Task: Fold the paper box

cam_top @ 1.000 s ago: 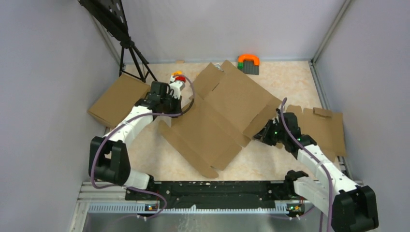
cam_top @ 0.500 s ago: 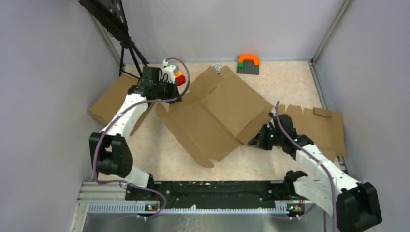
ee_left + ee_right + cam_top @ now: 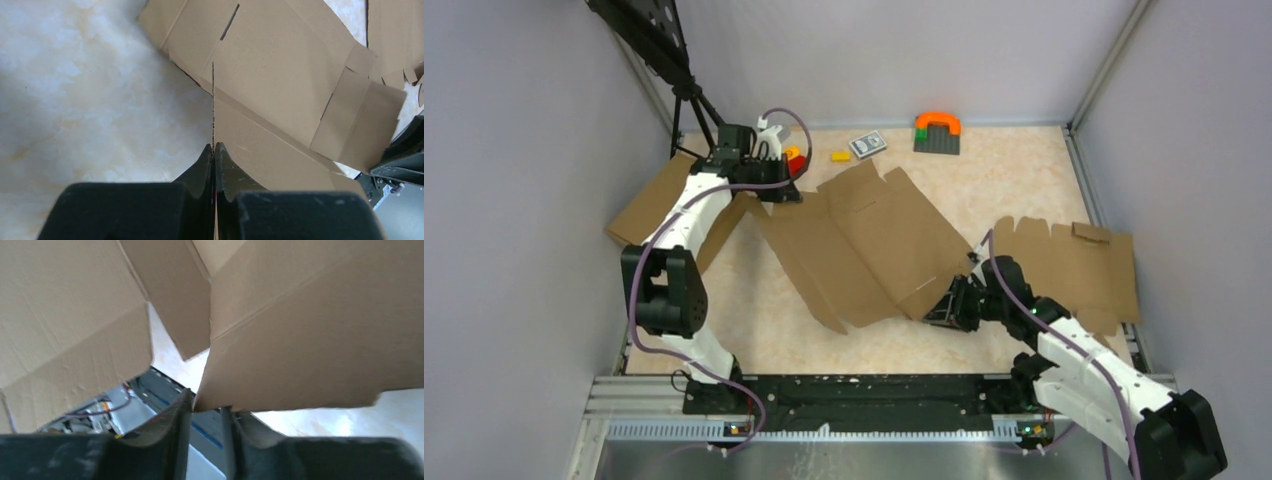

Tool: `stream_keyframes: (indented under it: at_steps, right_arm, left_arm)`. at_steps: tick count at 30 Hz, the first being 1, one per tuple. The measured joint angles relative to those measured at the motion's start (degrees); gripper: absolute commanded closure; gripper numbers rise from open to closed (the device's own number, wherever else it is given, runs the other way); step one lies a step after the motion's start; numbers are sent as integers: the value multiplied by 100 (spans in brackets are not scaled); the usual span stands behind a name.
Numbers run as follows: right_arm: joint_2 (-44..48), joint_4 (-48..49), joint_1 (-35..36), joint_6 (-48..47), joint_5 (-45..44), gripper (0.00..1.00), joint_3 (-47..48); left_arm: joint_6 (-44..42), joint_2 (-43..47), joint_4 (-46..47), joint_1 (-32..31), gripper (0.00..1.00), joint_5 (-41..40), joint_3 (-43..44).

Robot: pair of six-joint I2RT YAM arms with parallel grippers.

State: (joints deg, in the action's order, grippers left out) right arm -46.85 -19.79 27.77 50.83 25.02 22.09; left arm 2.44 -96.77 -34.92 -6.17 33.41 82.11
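The paper box [image 3: 869, 245] is a wide brown die-cut sheet lying spread across the middle of the table, and it also fills the left wrist view [image 3: 280, 75]. My left gripper [image 3: 771, 192] is at the sheet's far left corner. Its jaws [image 3: 215, 146] are shut on the sheet's edge, which shows edge-on between them. My right gripper [image 3: 944, 312] is at the sheet's near right corner. Its jaws [image 3: 206, 402] stand slightly apart, with a cardboard corner [image 3: 210, 402] resting at the fingertips and not clamped.
A smaller notched cardboard blank [image 3: 1084, 262] lies at the right. Another brown box [image 3: 656, 208] lies at the left under my left arm. At the back are an orange and green toy [image 3: 937, 130], a small grey card [image 3: 867, 144], a yellow brick [image 3: 840, 155] and a tripod [image 3: 696, 105].
My left gripper pulled the sheet's corner toward the back left, uncovering the grey card and yellow brick. My right gripper moved nearer and its jaws parted, letting go of the flap.
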Motion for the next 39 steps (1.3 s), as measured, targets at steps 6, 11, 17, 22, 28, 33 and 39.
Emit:
stream_keyframes:
  at_steps: [6, 11, 17, 22, 28, 33, 39]
  right_arm:
    - [214, -422, 26, -120, -160, 26, -367]
    - [319, -999, 26, -466, -688, 30, 2]
    - [109, -1091, 26, -833, -1001, 23, 822]
    - [-170, -839, 24, -870, -960, 6, 866]
    - [-695, -120, 26, -83, -431, 6, 520]
    - [-494, 369, 55, 1222, -345, 6, 96]
    - [-271, 920, 195, 2870, -297, 6, -468]
  left_arm:
    - [-94, -42, -74, 15, 100, 76, 31]
    - [-289, -140, -356, 20, 100, 127, 201]
    - [-407, -140, -525, 20, 100, 133, 223]
    - [-404, -175, -588, 20, 100, 173, 240]
    - [-404, -221, -627, 20, 100, 175, 271]
    - [-400, -221, -640, 20, 100, 181, 297]
    - [-382, -221, -638, 20, 100, 195, 297]
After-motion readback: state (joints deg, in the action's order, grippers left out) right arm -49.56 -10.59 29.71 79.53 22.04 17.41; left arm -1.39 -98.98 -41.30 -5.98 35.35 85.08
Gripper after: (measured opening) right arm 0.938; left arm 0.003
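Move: At the right fingertips is the corner of the box's near-right flap. The flap's middle lies some 5 cm ahead and about level in height; from the left hand it is some 30 cm right, 19 cm back and roughly 11 cm lower. The large slotted panel's middle is about 17 cm ahead and 8 cm left of the right hand, and a loose cardboard piece lies about 27 cm right, 10 cm ahead, both below it. Letting the flap corner go, the right hand spreads its fingers wide and dips back, down and right about 4 cm, swings some 5 cm forward and up, then sinks again to the left over the flap's near end, its wrist turning some 25 degrees, clockwise and tipping down. The left hand keeps its pinch on the box's far-left edge, easing back about 1 cm. ##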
